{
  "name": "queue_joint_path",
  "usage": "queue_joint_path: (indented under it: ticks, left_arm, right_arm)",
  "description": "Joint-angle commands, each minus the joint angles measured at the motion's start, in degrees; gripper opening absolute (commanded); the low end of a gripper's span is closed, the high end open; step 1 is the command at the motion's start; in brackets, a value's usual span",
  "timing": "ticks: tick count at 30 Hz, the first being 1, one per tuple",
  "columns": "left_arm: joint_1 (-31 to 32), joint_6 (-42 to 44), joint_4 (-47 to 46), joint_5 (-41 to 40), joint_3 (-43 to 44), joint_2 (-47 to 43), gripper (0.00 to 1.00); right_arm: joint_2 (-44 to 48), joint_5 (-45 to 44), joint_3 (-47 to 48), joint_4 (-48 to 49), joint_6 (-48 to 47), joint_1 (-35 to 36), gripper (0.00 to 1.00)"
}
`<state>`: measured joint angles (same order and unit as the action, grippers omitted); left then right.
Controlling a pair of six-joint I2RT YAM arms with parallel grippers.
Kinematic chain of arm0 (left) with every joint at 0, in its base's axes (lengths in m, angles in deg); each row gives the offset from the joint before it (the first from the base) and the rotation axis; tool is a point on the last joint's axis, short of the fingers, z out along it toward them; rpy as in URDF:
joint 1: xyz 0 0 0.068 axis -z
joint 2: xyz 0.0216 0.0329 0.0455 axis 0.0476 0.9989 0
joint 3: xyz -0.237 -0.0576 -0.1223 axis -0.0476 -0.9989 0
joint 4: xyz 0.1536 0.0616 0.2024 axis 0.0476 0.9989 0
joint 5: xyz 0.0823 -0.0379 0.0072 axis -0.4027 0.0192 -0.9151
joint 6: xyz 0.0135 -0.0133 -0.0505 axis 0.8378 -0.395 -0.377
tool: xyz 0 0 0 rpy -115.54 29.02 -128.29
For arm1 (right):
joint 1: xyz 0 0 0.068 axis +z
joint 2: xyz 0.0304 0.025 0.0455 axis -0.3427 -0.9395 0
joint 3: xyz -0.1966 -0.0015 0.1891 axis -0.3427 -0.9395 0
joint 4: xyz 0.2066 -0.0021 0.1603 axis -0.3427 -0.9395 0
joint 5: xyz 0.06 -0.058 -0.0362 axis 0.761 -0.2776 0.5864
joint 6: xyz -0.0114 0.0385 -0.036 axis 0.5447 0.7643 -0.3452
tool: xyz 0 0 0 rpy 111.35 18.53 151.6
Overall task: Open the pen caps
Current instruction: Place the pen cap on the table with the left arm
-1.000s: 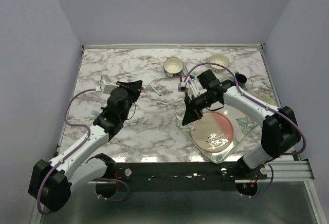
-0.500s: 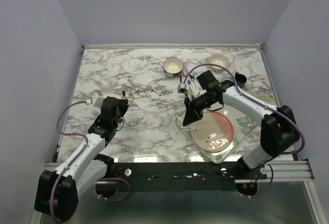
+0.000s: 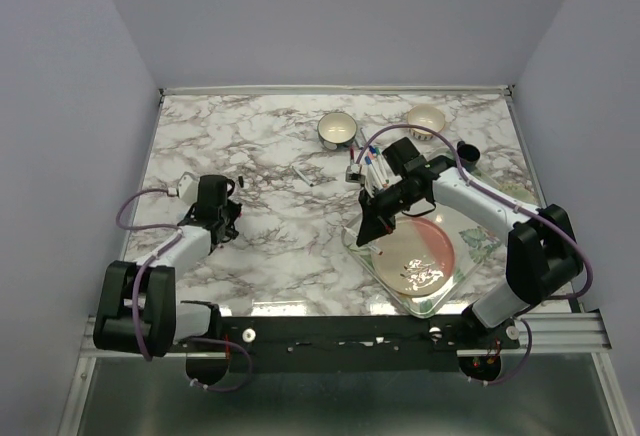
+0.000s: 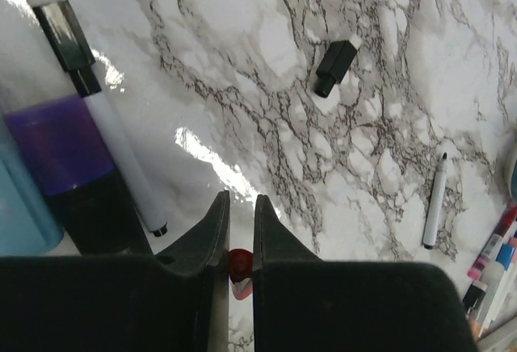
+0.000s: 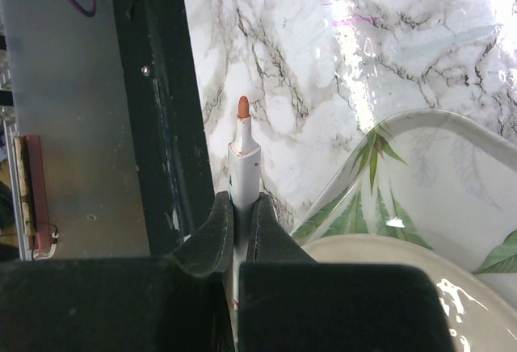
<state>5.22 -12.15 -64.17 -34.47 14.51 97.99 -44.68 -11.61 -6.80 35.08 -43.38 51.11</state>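
My left gripper [image 4: 240, 199] is shut on a small red cap [image 4: 239, 265] and sits low over the table's left side in the top view [image 3: 226, 216]. My right gripper [image 5: 240, 199] is shut on a white pen barrel [image 5: 242, 158] with its red tip bare, above the tray's near-left corner [image 3: 372, 228]. A loose black cap [image 4: 335, 68] lies on the marble ahead of the left gripper [image 3: 240, 182]. An uncapped white pen [image 4: 435, 211] lies further right. A black-capped white pen [image 4: 105, 118] lies at the left. Several capped pens [image 3: 365, 168] are bunched mid-table.
A leaf-patterned tray [image 3: 365, 256] holds a pink plate [image 3: 440, 241] at the front right. Two bowls [image 3: 337, 129] [image 3: 427, 116] and a small dark cup [image 3: 468, 152] stand at the back. Purple [image 4: 56, 142] and blue [image 4: 24, 207] objects lie beside the left gripper.
My left arm has pulled back to the left and toward the near edge, with its gripper kept shut. The right arm and its pen have not moved.
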Motion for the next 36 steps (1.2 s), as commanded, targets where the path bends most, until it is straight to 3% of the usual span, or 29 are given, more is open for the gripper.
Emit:
queue_joint_path:
  ticks: [1, 9, 18, 22, 30, 36]
  left_arm:
    - [-3.2, 2.5, -1.7, 1.7, 5.3, 6.3, 0.05]
    - [-5.7, 2.5, -0.7, 4.4, 14.8, 19.0, 0.16]
    - [-7.0, 3.1, 0.7, 4.2, 19.2, 23.9, 0.33]
    - [-7.2, 3.2, 0.7, 4.1, 18.9, 24.1, 0.42]
    - [-7.5, 3.8, 2.5, 3.5, 18.9, 20.2, 0.47]
    - [-9.3, 6.8, 3.6, 3.3, 17.4, 9.0, 0.67]
  right_arm:
    - [-0.7, -0.7, 0.2, -1.2, -0.8, 0.5, 0.01]
    - [-0.6, -0.6, 0.4, -1.3, -0.8, 0.4, 0.01]
    - [-0.4, -0.5, 0.7, -1.7, -1.0, 0.4, 0.01]
    - [-0.2, -0.5, 0.7, -1.8, -1.0, 0.3, 0.01]
    - [0.0, -1.5, 0.7, -1.5, -1.2, 0.4, 0.00]
    - [0.9, -4.6, 0.8, 0.6, -0.6, 0.4, 0.01]
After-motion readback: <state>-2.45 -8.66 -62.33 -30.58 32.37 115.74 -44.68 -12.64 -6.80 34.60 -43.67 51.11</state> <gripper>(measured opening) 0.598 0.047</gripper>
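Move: The red pen cap is already held between the left fingers; its landing spot is open table about 8 cm ahead, 2 cm to the left and 2 cm below. The black cap lies about 2 cm beyond that spot and 1 cm to the right of it. The capped pens lie roughly 9 cm left and 2 cm back, the uncapped pen some 12 cm ahead and 13 cm right. From the right hand the spot is about 12 cm ahead, 30 cm left, 10 cm below. The red cap is carried low by the left hand about 8 cm forward, drifting slightly left and sinking 1.5 cm, to the table just short of the black cap. As the hand eases to a stop the fingers start opening and let go of the red cap, then spread wider while the hand lifts some 2.5 cm clear. The right hand stays put, still gripping its uncapped pen. ##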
